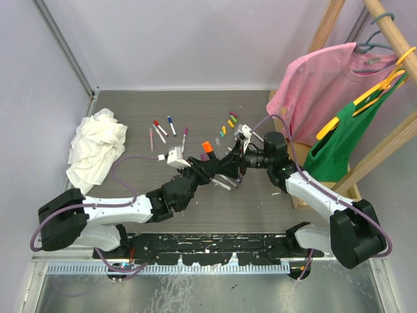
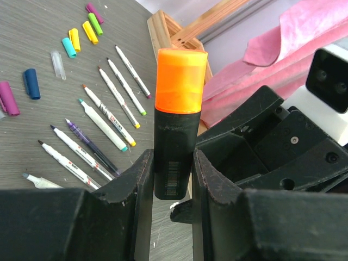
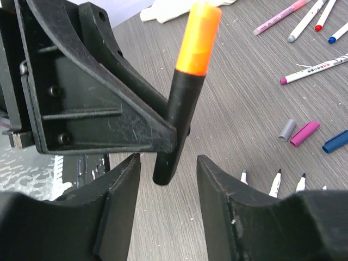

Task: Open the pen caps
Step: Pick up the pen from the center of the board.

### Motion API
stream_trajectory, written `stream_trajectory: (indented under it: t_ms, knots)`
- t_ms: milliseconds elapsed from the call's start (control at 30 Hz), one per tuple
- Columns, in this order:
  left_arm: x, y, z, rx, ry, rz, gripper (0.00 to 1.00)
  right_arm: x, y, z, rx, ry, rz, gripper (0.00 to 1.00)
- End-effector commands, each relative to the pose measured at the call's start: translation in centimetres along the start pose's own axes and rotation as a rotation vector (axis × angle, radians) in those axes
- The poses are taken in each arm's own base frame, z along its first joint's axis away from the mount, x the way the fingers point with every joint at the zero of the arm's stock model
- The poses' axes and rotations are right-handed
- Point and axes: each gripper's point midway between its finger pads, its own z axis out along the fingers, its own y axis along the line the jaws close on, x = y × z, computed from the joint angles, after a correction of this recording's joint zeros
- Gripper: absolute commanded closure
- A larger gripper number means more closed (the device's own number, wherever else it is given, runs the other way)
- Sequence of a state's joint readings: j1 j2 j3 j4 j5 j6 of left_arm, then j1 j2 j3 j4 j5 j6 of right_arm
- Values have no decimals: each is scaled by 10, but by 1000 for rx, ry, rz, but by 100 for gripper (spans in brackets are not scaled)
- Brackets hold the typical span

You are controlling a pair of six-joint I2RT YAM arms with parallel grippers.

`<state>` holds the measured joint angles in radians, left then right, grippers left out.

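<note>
A black-barrelled marker (image 2: 174,147) with an orange cap (image 2: 181,81) stands upright in my left gripper (image 2: 173,163), which is shut on the barrel. In the top view that orange cap (image 1: 206,147) sits mid-table between both arms. My right gripper (image 3: 168,168) is open, its jaws on either side of the marker's lower end (image 3: 182,119) with a gap on each side; the orange cap (image 3: 200,38) is still on. Loose pen caps (image 1: 229,122) lie at the back right, among them yellow (image 2: 74,39), green (image 2: 95,23) and purple (image 3: 304,134).
Several uncapped white pens (image 2: 109,117) lie beside the loose caps. Capped pens (image 1: 166,127) lie further left. A white rag (image 1: 94,150) is bunched at the left. A pink shirt (image 1: 326,85) and a green garment (image 1: 345,143) hang on a wooden rack (image 1: 384,150) at the right.
</note>
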<state>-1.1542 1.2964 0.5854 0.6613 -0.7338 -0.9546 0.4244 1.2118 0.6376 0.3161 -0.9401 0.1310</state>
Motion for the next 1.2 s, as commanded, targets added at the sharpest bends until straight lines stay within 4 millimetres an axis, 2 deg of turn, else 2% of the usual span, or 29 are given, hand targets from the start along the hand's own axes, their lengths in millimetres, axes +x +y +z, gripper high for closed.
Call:
stream_trajectory:
  t_ms: [0, 133, 267, 333, 467, 600, 700, 800, 867, 967, 1167]
  knots:
    - [-10, -23, 4, 28, -50, -48, 100, -14, 0, 4, 16, -29, -36, 51]
    - [-6, -25, 5, 27, -46, -50, 100, -13, -2, 5, 25, -18, -42, 62]
    - [-6, -26, 4, 32, -44, -54, 95, -13, -3, 5, 31, -9, -44, 79]
    - [-7, -28, 3, 41, -41, -54, 90, -13, -5, 6, 37, -2, -44, 87]
    - [-8, -29, 0, 53, -33, -48, 71, -16, -6, 5, 48, -1, -45, 99]
    - [-14, -25, -7, 63, -41, -48, 42, -20, -2, 4, 37, 5, -43, 99]
    - [-25, -25, -16, 99, -41, -39, 26, -20, 0, 2, 15, 19, -29, 99]
    - [-36, -22, -22, 155, -12, 6, 14, -19, 3, 1, -16, 37, -13, 99]
    - [-40, -25, -28, 230, 26, 48, 1, -19, 5, -1, -39, 54, -13, 99]
    - [-47, -37, -37, 385, 90, 122, 2, -14, 13, -3, -115, 97, -12, 99]
    - [-58, -48, -49, 582, 243, 182, 1, -9, 36, -9, -288, 125, -27, 99]
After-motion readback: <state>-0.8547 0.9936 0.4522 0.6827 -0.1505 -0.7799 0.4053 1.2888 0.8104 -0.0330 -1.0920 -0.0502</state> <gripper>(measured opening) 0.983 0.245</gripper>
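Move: The black marker with the orange cap is gripped in the left fingers, its middle about 3 cm above that hand. Its lower end already stands between the right gripper's open fingers, so the marker's middle is roughly 1 cm ahead, 2 cm left and 4 cm above the right hand. On the table some 18 cm below, the nearest uncapped pens lie about 3 cm ahead and 3 cm right of the right hand; the loose blue cap is 13 cm ahead, 3 cm left. Hold the marker nearly still with the left gripper while you close the right fingers on its lower black end. Once the right has it, open the left fingers wide, let go and draw that hand about 5 cm left and as far up, tipping it up and turning it some 15 degrees clockwise. Keep the right grip almost in place, easing back a centimetre with a slight counter-clockwise turn at the end. ##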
